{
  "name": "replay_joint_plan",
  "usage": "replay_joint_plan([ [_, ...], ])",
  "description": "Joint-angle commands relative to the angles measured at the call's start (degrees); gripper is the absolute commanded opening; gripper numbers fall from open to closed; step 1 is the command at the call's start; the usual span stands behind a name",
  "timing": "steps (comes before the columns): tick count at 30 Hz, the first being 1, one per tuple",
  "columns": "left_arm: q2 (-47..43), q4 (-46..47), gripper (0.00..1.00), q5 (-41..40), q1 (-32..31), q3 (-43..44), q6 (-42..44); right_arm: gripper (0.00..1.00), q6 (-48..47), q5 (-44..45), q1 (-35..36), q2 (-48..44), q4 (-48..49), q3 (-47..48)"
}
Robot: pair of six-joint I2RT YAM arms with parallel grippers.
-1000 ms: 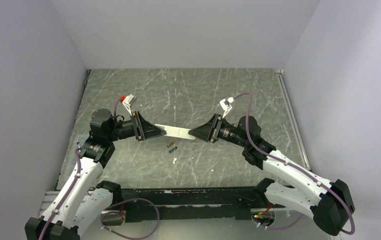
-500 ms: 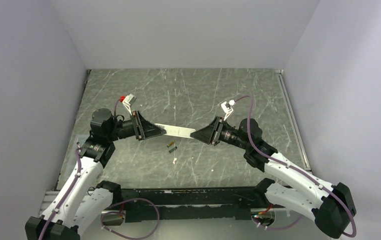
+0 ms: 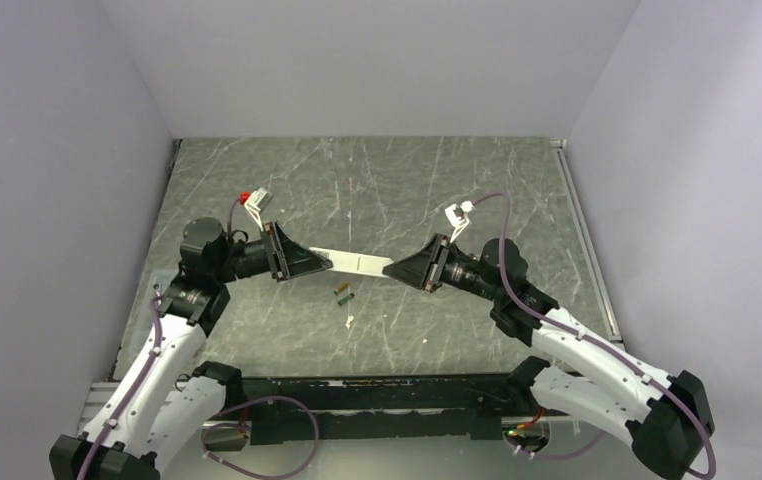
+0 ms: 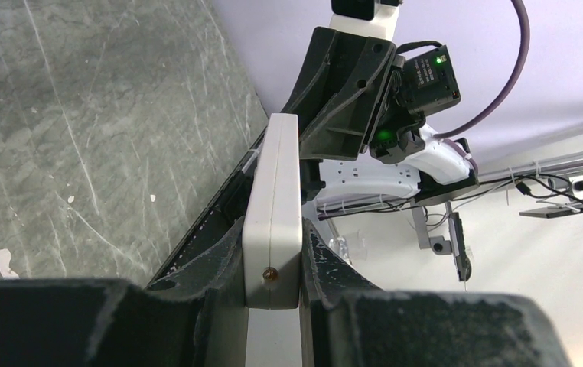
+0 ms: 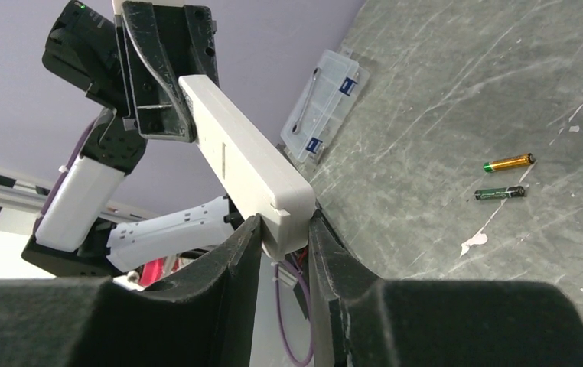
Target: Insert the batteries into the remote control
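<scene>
The white remote control (image 3: 357, 262) hangs level above the table, gripped at both ends. My left gripper (image 3: 327, 262) is shut on its left end; in the left wrist view both pads press the remote control (image 4: 277, 199) at my left gripper (image 4: 273, 252). My right gripper (image 3: 389, 266) is shut on the very tip of the other end, its jaws touching both sides of the remote control (image 5: 242, 157) at my right gripper (image 5: 284, 225). Two batteries lie side by side on the table below, one orange-gold (image 5: 509, 162) and one green (image 5: 499, 193).
A small white chip (image 5: 473, 241) lies on the table near the batteries (image 3: 343, 294). A clear plastic box (image 5: 323, 107) sits on the table at its left edge. A black rail (image 3: 377, 385) runs along the near edge between the arm bases.
My right gripper has slid a little to the right along the remote control, and its jaws have narrowed onto the tip. The left arm and the batteries have not moved.
</scene>
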Motion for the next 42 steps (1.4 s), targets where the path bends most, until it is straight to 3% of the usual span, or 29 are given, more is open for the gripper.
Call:
replay_joint_plan([
  [1,-0.35,0.34,0.00,-2.89,0.34,1.86,1.56,0.00,-1.12,-0.22,0.53,-2.87,1.41,-0.17],
  [25,0.05,0.34,0.00,-3.36,0.33,1.17,1.60,0.00,-2.24,0.12,0.53,-5.13,1.39,-0.68],
  [42,2.89,-7.29,0.00,-7.41,0.33,1.81,6.02,0.00,-7.67,3.49,0.44,-7.35,-7.23,2.53],
])
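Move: The battery cover sits on the remote's right-hand half, its middle about 4 cm to the left and 1 cm ahead of the right hand, which already grips that end. The remote's middle is roughly 6 cm left and 1 cm ahead. The gold and green batteries lie some 24 cm below, about 11 cm left and 7 and 5 cm ahead. From the left hand, gripping the remote's other end, the cover lies about 8 cm right, neither ahead nor back. Rightward and slightly back, the right hand draws off the remote's end, about 1.5 cm in all. It rises a centimetre, then sinks back, while its fingers shut from the remote's thickness onto the thin battery cover and keep it pinched. The left hand keeps its grip on the remote, edging forward 2 cm and finally sinking about 3 cm. ##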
